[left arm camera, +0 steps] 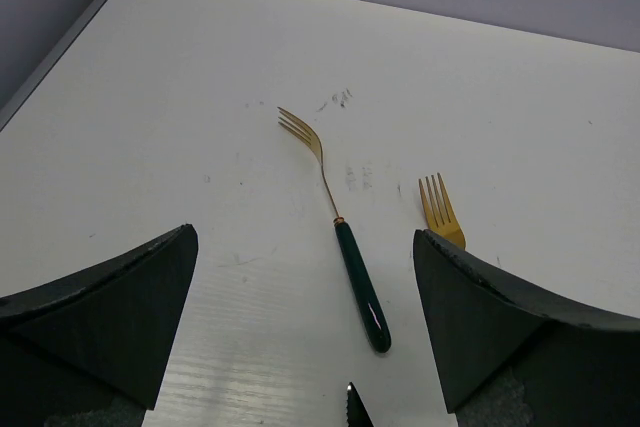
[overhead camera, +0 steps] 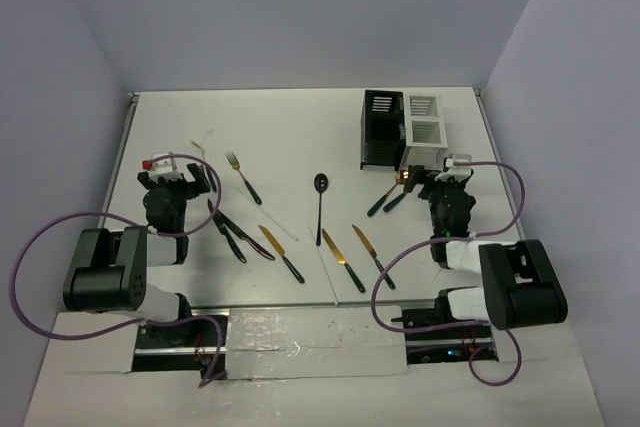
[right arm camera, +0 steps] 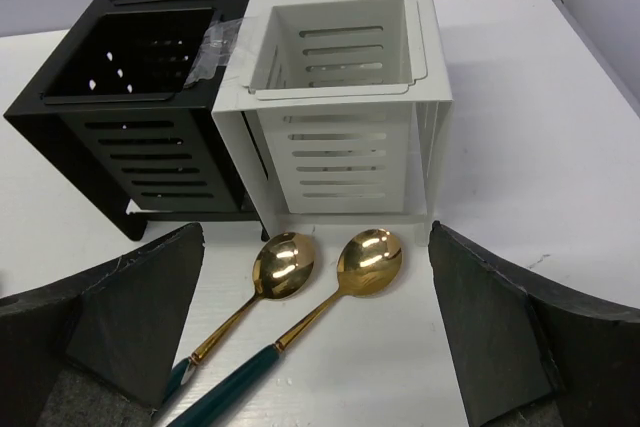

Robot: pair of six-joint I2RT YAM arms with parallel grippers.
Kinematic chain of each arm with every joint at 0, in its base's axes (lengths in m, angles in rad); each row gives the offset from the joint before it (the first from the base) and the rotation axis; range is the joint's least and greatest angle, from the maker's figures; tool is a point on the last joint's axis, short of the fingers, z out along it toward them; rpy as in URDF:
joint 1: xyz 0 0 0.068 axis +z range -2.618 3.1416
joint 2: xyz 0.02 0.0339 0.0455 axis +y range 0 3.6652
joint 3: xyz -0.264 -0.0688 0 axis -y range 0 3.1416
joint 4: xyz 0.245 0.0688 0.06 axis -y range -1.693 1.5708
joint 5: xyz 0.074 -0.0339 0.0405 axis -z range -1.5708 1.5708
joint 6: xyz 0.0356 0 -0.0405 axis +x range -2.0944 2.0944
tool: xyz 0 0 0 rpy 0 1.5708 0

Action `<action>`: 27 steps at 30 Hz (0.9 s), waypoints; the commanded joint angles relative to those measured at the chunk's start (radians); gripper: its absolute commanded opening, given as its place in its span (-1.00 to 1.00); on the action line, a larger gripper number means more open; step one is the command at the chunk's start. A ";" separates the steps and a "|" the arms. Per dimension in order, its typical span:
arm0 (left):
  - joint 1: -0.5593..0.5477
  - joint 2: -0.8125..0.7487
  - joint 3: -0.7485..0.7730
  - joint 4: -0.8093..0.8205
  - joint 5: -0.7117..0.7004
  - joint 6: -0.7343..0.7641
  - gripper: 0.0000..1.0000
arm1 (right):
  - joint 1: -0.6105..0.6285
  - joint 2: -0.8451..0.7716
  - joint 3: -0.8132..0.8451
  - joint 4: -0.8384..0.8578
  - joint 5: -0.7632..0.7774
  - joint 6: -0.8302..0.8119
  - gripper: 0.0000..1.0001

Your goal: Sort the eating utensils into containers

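My left gripper (overhead camera: 172,179) is open and empty, low over the table's left side. In the left wrist view (left arm camera: 305,322) a gold fork with a dark green handle (left arm camera: 345,237) lies between its fingers, a second gold fork's tines (left arm camera: 440,209) show by the right finger, and a black serrated knife tip (left arm camera: 357,409) is at the bottom. My right gripper (overhead camera: 445,179) is open and empty in front of the joined black caddy (overhead camera: 381,129) and white caddy (overhead camera: 425,125). In the right wrist view (right arm camera: 315,337) two gold spoons (right arm camera: 283,265) (right arm camera: 368,260) lie between its fingers, just before the white caddy (right arm camera: 340,97).
Mid-table lie a black spoon (overhead camera: 320,197), several gold knives with dark handles (overhead camera: 340,247), black utensils (overhead camera: 235,232) and thin white sticks (overhead camera: 280,225). Grey walls close in the table on three sides. Purple cables loop beside both arms.
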 commanded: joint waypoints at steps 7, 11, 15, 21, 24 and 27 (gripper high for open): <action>0.003 -0.004 0.007 0.036 0.059 0.015 0.99 | -0.003 -0.391 0.267 -0.584 0.020 0.147 1.00; 0.003 -0.158 0.218 -0.441 0.075 0.000 0.96 | 0.007 -0.489 0.416 -0.986 0.023 0.257 1.00; 0.006 -0.183 0.369 -0.611 0.148 -0.023 0.92 | 0.023 -0.494 0.520 -1.255 0.069 0.302 1.00; 0.016 -0.126 0.254 -0.459 0.351 -0.011 0.96 | 0.007 -0.547 0.509 -1.277 -0.086 0.375 1.00; 0.023 -0.139 0.239 -0.455 0.388 0.007 0.91 | 0.000 -0.581 0.498 -1.263 -0.194 0.380 0.90; 0.025 -0.166 0.219 -0.427 0.397 0.001 0.92 | 0.000 -0.552 0.507 -1.358 -0.124 0.492 0.30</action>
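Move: The gold spoon nearer the right hand has its middle about 8 cm to that hand's left and 2 cm ahead, some 12 cm below it. The other gold spoon lies about 6 cm left of that one; the white container stands roughly 20 cm ahead of the hand and 4 cm left, the black one 11 cm farther left. From the left hand, the right-hand fork lies 17 cm right and 6 ahead, the left-hand fork 3 right and 10 ahead, both some 11 below. Up fast by some 17 cm, then about 6 cm down again, the right hand also draws back about 5 cm and slides a little left; its left side rolls up some 20 degrees, its fingers tip downward and start to close, touching nothing. The left hand hops up 10 cm and sinks most of the way back, ending 5 cm to the right, nearer the right-hand fork, turned clockwise with its fingers still wide open. ##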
